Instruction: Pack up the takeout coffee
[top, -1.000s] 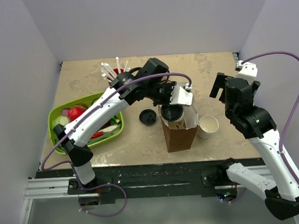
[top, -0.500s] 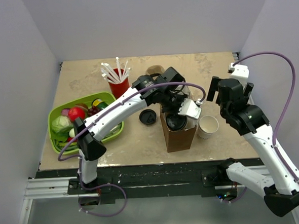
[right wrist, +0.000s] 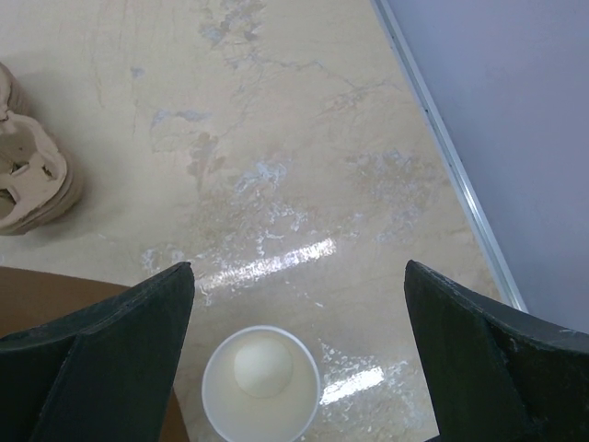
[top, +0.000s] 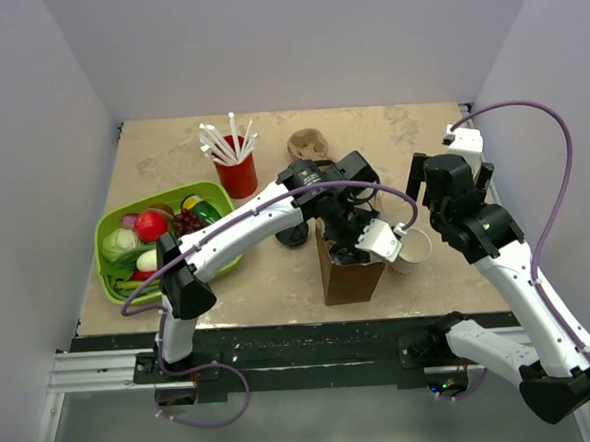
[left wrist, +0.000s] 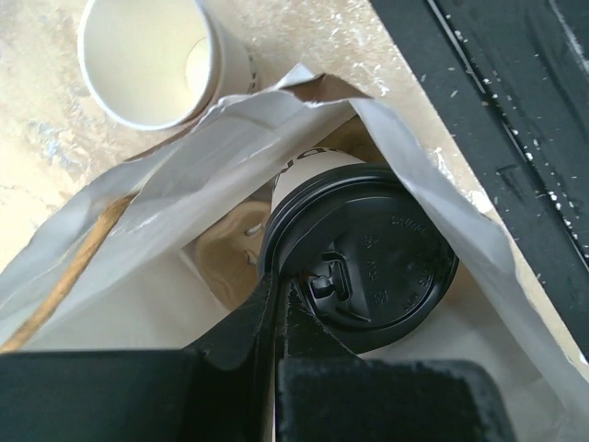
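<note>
The takeout coffee (left wrist: 368, 258), a white cup with a black sip lid, sits down inside the open brown paper bag (top: 347, 278). In the left wrist view the bag's pale walls (left wrist: 184, 184) rise around it and a tan carrier shows below. My left gripper (left wrist: 281, 304) is shut, pinching the lid's rim at its left edge. From above, that gripper (top: 361, 239) covers the bag's mouth and hides the cup. My right gripper (right wrist: 299, 276) hangs wide open above the table, holding nothing.
A lidless white cup (top: 412, 249) stands just right of the bag, below the right gripper (right wrist: 261, 387). A loose black lid (top: 291, 231) lies left of the bag. A cardboard cup carrier (top: 308, 143), a red cup of straws (top: 237, 169) and a green basket (top: 113, 282) of toy food are further back and left.
My left gripper has carried the coffee toward the near right and down into the bag. The right arm has drifted slightly left, still open.
</note>
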Available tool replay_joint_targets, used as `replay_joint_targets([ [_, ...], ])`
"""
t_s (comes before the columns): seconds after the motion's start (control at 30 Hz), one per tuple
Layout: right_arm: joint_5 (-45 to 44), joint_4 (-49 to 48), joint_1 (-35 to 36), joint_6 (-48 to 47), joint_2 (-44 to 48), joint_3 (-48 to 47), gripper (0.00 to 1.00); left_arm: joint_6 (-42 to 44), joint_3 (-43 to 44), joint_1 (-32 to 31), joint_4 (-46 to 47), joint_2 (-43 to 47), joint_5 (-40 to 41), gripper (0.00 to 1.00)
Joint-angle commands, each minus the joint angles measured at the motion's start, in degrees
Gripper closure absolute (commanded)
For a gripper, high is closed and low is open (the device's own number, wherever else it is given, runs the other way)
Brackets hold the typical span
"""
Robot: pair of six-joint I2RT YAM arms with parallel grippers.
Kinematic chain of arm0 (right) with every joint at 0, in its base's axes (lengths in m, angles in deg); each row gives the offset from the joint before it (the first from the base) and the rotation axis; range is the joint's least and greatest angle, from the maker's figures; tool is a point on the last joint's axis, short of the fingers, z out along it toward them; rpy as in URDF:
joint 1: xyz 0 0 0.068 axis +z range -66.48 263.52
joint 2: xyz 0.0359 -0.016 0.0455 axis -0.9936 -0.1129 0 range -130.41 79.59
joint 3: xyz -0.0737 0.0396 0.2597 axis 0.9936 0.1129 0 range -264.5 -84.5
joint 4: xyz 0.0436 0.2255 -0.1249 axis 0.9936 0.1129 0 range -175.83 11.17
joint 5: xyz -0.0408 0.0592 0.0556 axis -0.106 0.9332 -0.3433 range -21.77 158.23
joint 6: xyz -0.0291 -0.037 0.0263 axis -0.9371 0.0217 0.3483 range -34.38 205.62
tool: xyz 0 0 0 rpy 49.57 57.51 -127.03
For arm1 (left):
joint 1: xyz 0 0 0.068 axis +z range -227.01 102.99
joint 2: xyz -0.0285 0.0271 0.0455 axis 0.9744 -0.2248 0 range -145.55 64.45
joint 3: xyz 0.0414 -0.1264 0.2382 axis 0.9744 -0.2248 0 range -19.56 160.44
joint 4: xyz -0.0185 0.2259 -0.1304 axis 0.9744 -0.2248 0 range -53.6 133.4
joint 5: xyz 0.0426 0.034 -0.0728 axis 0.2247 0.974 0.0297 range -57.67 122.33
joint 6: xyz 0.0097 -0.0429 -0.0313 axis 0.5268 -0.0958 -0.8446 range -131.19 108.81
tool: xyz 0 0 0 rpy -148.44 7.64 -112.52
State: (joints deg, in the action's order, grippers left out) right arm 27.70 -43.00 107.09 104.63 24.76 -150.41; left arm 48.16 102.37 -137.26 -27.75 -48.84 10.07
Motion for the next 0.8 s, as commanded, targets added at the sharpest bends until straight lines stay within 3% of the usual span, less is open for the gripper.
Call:
replay_joint_targets([
  [0.0, 0.0, -1.2, -0.1, -0.7, 0.0, 0.5, 0.02, 1.5, -1.1, -2.2, -1.4, 1.1, -0.7, 1.0],
  [0.77, 0.8, -1.9, 0.0, -1.8, 0.7, 1.7, 0.02, 0.5, -7.5, -5.8, 2.1, -2.2, 0.7, 1.0],
])
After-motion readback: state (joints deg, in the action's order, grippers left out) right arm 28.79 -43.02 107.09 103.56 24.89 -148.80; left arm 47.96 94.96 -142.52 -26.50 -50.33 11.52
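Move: The black-lidded cup lies tipped in the bag, its middle about 5 cm back from the left fingertips and some 6 cm below them. The paper bag stands around this hand, its middle 1 cm back and 9 cm below. The empty cup is 13 cm to the right, 1 cm farther out and 14 cm lower; the loose lid 13 cm left, 9 cm out. From the right hand, the black-lidded cup lies 18 cm left, 13 cm back and 13 cm down. Keep the left fingers shut inside the bag mouth and draw the hand back towards the base about 4 cm, over the black-lidded cup, shoving the bag along with it. Then stop drawing back and push down, ending some 5 cm lower in the bag, the wrist tipping only 5 to 10 degrees. ##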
